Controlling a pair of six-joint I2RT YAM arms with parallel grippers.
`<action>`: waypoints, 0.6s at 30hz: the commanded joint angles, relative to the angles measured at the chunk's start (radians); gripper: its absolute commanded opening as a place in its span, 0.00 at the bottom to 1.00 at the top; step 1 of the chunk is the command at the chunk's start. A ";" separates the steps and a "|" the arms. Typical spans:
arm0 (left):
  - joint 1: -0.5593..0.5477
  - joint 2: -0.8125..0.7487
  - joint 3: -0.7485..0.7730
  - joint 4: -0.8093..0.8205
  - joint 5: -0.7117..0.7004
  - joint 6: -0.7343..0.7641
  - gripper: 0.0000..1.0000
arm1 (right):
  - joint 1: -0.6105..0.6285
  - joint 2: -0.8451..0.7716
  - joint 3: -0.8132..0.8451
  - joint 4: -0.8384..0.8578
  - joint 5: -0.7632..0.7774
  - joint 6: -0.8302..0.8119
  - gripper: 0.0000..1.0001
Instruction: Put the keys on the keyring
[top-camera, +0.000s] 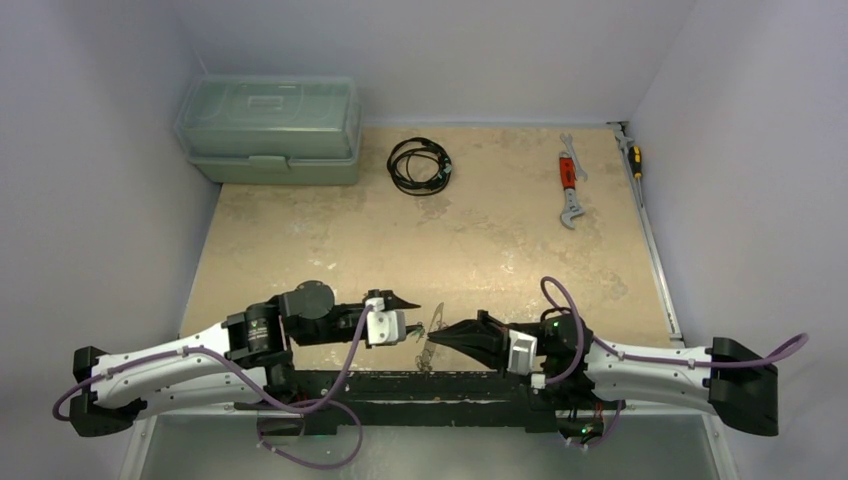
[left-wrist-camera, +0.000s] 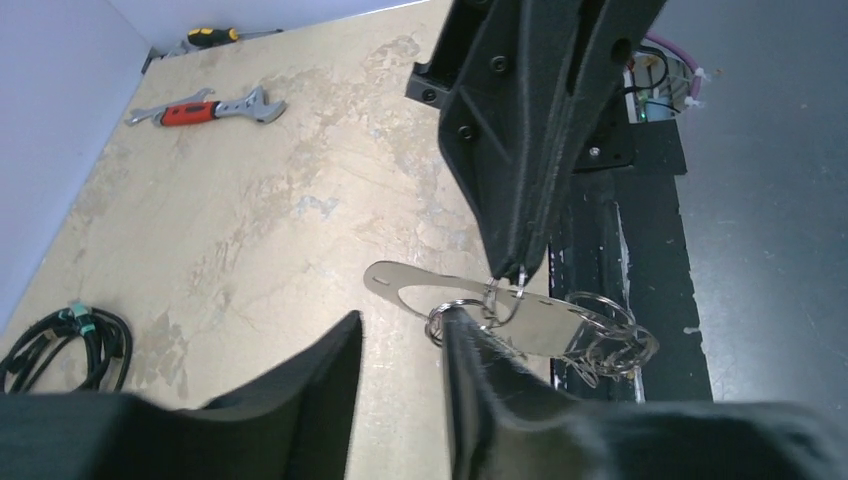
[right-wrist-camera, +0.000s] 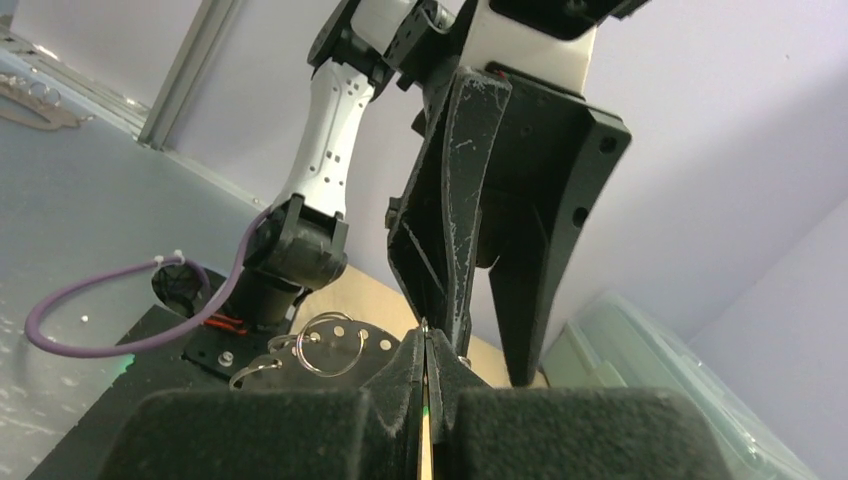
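A silvery keyring bundle (top-camera: 434, 325) hangs above the near table edge, between the two grippers. In the left wrist view it is a flat slotted metal piece (left-wrist-camera: 540, 320) carrying several thin wire rings (left-wrist-camera: 610, 335). I cannot tell which pieces are the keys. My right gripper (left-wrist-camera: 520, 262) comes in from the right (top-camera: 432, 337) and is shut on a thin wire ring (left-wrist-camera: 510, 285) of the bundle. In its own view its jaws (right-wrist-camera: 427, 335) are pressed together, with rings (right-wrist-camera: 330, 350) to their left. My left gripper (left-wrist-camera: 402, 320) is open, and its right finger touches a small ring (left-wrist-camera: 440, 322).
A green toolbox (top-camera: 270, 130) sits at the back left, with a black cable coil (top-camera: 420, 165) to its right. A red-handled wrench (top-camera: 568, 185) and a screwdriver (top-camera: 633, 158) lie at the back right. The black base rail (top-camera: 440, 385) runs just below the grippers.
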 joint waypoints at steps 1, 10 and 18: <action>0.024 -0.013 0.030 0.038 -0.065 -0.033 0.43 | 0.002 -0.031 0.035 0.089 -0.028 0.020 0.00; 0.075 -0.123 0.016 0.058 -0.175 -0.073 0.68 | 0.002 -0.044 0.014 0.151 -0.033 0.040 0.00; 0.091 -0.064 0.040 0.027 -0.126 -0.092 0.70 | 0.002 -0.037 0.011 0.183 -0.047 0.059 0.00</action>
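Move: Just behind the left hand's part-open fingertips, about 3 cm back and roughly 2 cm lower, is the green-tagged key; from the right hand it lies 3 cm left, 1 cm ahead and 2 cm below. The keyring's metal plate hangs from the right fingers, centred some 4 cm back, 3 cm right and 5 cm below the left hand. The blue-tagged key lies on the table about 10 cm back, 21 cm right and 24 cm below the left hand. Backing off from the green-tagged key and keyring, the left hand spreads its already parting fingers to about 70% and goes forward, then up and left as well, some 6 cm in all, turning roughly 15 degrees, chiefly counter-clockwise. The right hand keeps its shut pinch on the keyring and raises it about 2.5 cm, easing slightly right and back. ##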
